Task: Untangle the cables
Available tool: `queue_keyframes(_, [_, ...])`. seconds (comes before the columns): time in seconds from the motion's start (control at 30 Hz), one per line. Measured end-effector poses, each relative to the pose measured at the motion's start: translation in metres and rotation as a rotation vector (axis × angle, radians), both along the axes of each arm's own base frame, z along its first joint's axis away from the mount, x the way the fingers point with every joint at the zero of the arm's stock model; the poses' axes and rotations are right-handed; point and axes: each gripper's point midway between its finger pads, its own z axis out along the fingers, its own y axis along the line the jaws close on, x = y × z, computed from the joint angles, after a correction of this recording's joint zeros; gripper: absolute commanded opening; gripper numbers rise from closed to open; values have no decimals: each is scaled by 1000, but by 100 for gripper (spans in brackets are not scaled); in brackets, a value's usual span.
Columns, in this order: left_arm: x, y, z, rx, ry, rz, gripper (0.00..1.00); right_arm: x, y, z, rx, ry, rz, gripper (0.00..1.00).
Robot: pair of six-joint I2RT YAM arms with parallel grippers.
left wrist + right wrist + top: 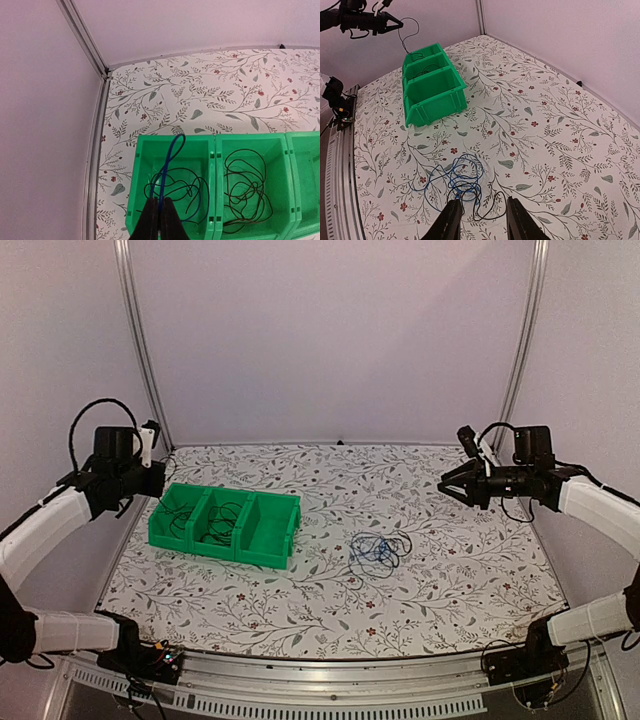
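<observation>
A snarl of thin blue and black cables (378, 550) lies on the floral table right of centre, and shows in the right wrist view as the snarl (462, 181). My right gripper (482, 220) hovers open to the right of the snarl, high over the table's right side (447, 483). My left gripper (161, 200) is shut on a blue cable (172, 155) that loops up out of the left compartment of the green bin (212, 145), where a black cable (190, 187) also lies. Seen from above, the left gripper (158, 480) hangs over the bin's left end.
The green bin (290, 508) has three compartments; the middle one holds a coiled black cable (245, 190). Aluminium posts (140, 340) and pale walls close the back and sides. A metal rail (330, 680) runs along the near edge by the arm bases.
</observation>
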Motion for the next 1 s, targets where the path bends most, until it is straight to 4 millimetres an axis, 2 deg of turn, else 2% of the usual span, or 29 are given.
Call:
queue_keyframes(0.23, [17,-6,-59,-93,139,31,0,0,0,-4,-7,11,3,35])
queue_keyframes(0.47, [23,0,-113,-135,277,95,0,1,0,-8,-18,20,11,35])
queue_keyframes(0.53, [23,2,-128,-143,320,107,7,1,0,-10,-22,29,13,35])
queue_keyframes(0.63, [20,3,-142,-161,379,121,28,1,0,-11,-26,30,15,35])
queue_keyframes(0.7, [19,2,-143,-180,392,130,37,1,0,-11,-28,31,17,35])
queue_keyframes(0.8, [19,1,-127,-202,363,137,47,0,0,-12,-31,32,19,36])
queue_keyframes(0.93, [12,-1,-84,-234,259,135,51,0,0,-14,-35,33,22,36])
queue_keyframes(1.0, [5,-4,-56,-252,189,126,51,0,0,-17,-40,37,25,36])
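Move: My left hand grips a cable that already hangs into the green bin's left compartment, whose middle is about 4 cm ahead, straight in line sideways and some 22 cm below. The middle compartment, holding another cable, lies roughly 2 cm ahead and 14 cm to the right; the empty right compartment is level with my hand and 28 cm right, both equally low. From my right hand, the left compartment lies about 80 cm left, 8 cm ahead and 22 cm lower. I lower the cable into the left compartment, sinking my left hand about 14 cm with only a slight reach forward while its fingers tip some 20 degrees further down. Near the lowest point I open the fingers to about half and let go of the cable, then rise some 9 cm with the fingers open, easing back a little and undoing half of that tilt. ##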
